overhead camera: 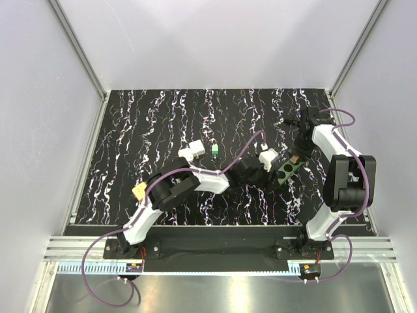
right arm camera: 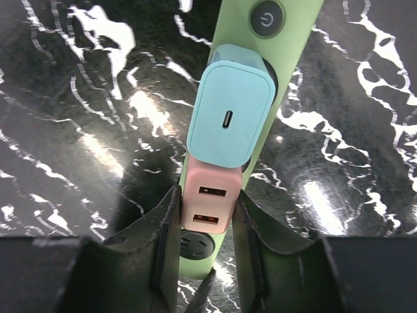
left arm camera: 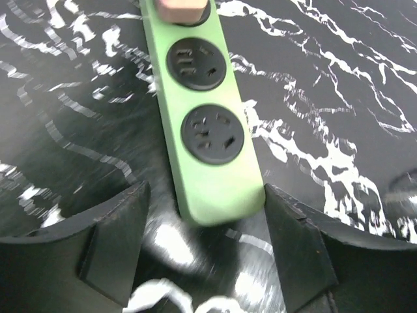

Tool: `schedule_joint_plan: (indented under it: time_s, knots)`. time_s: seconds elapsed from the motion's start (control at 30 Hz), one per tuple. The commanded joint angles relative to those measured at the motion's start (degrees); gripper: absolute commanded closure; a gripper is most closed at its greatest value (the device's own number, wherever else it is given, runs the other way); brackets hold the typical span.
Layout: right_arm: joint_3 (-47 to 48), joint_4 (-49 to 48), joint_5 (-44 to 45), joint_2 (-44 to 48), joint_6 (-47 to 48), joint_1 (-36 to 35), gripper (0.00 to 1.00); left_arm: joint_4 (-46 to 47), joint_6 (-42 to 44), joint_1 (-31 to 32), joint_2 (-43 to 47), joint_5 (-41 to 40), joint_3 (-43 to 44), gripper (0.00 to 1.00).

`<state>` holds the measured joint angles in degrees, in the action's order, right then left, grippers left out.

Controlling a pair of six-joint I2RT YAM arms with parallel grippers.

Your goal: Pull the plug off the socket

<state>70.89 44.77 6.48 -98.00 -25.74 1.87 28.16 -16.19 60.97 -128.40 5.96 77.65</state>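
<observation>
The socket (overhead camera: 287, 173) is a green power strip lying on the marbled table at the right. A pink plug (right arm camera: 212, 199) with two USB ports sits in it, and a light blue plug (right arm camera: 231, 114) sits in the outlet beyond. My right gripper (right arm camera: 207, 215) is shut on the pink plug, one finger pressed against each side. In the left wrist view my left gripper (left arm camera: 205, 195) stands open around the socket's (left arm camera: 225, 189) free end, with a gap on the left side. Two empty outlets show there, and the pink plug's (left arm camera: 186, 8) edge is at the top.
A white adapter (overhead camera: 191, 151) and a small green piece (overhead camera: 214, 152) lie on the table left of centre. The socket's (right arm camera: 303, 26) power button (right arm camera: 267, 19) is past the blue plug. Both arms meet over the right part of the table, close together.
</observation>
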Motion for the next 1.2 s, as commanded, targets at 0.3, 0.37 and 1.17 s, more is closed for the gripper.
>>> schedule_joint_plan:
  time_s: [0.3, 0.37, 1.17]
  knots:
    - [-1.6, -0.8, 0.5, 3.9, 2.8, -0.3, 1.0, 6.0, -3.8, -2.3, 7.9, 11.7, 0.3, 0.34]
    - [-1.6, -0.8, 0.6, 4.0, 2.6, -0.3, 1.0, 4.8, -5.0, -2.4, 6.5, 12.7, 3.6, 0.54]
    - [-2.6, -1.6, -2.1, 6.4, 2.4, -0.3, 1.0, -17.7, -10.6, -2.7, -14.2, 8.9, 27.9, 0.98]
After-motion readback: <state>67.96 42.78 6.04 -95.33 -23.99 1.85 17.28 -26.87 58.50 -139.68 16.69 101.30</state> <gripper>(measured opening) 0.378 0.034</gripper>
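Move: Just ahead of my open left fingers lies the socket strip. The middle of its two empty outlets is about 3 cm farther out and 5 cm to the right, roughly level with the hand point; the pink plug is some 7 cm ahead, 8 cm right and 2 cm higher. My right hand already has the pink plug between its fingers, with the blue plug next to it, about 3 cm ahead and 3 cm to the right. I take my left hand clear of the strip's near end, lifting it nearly 9 cm and closing its fingers on the way. Then I carry it over to the right and bring it down about 7 cm, the shut fingertips coming to rest on top of the strip beside the pink plug. Meanwhile my right hand stays put and keeps its hold on that plug. ##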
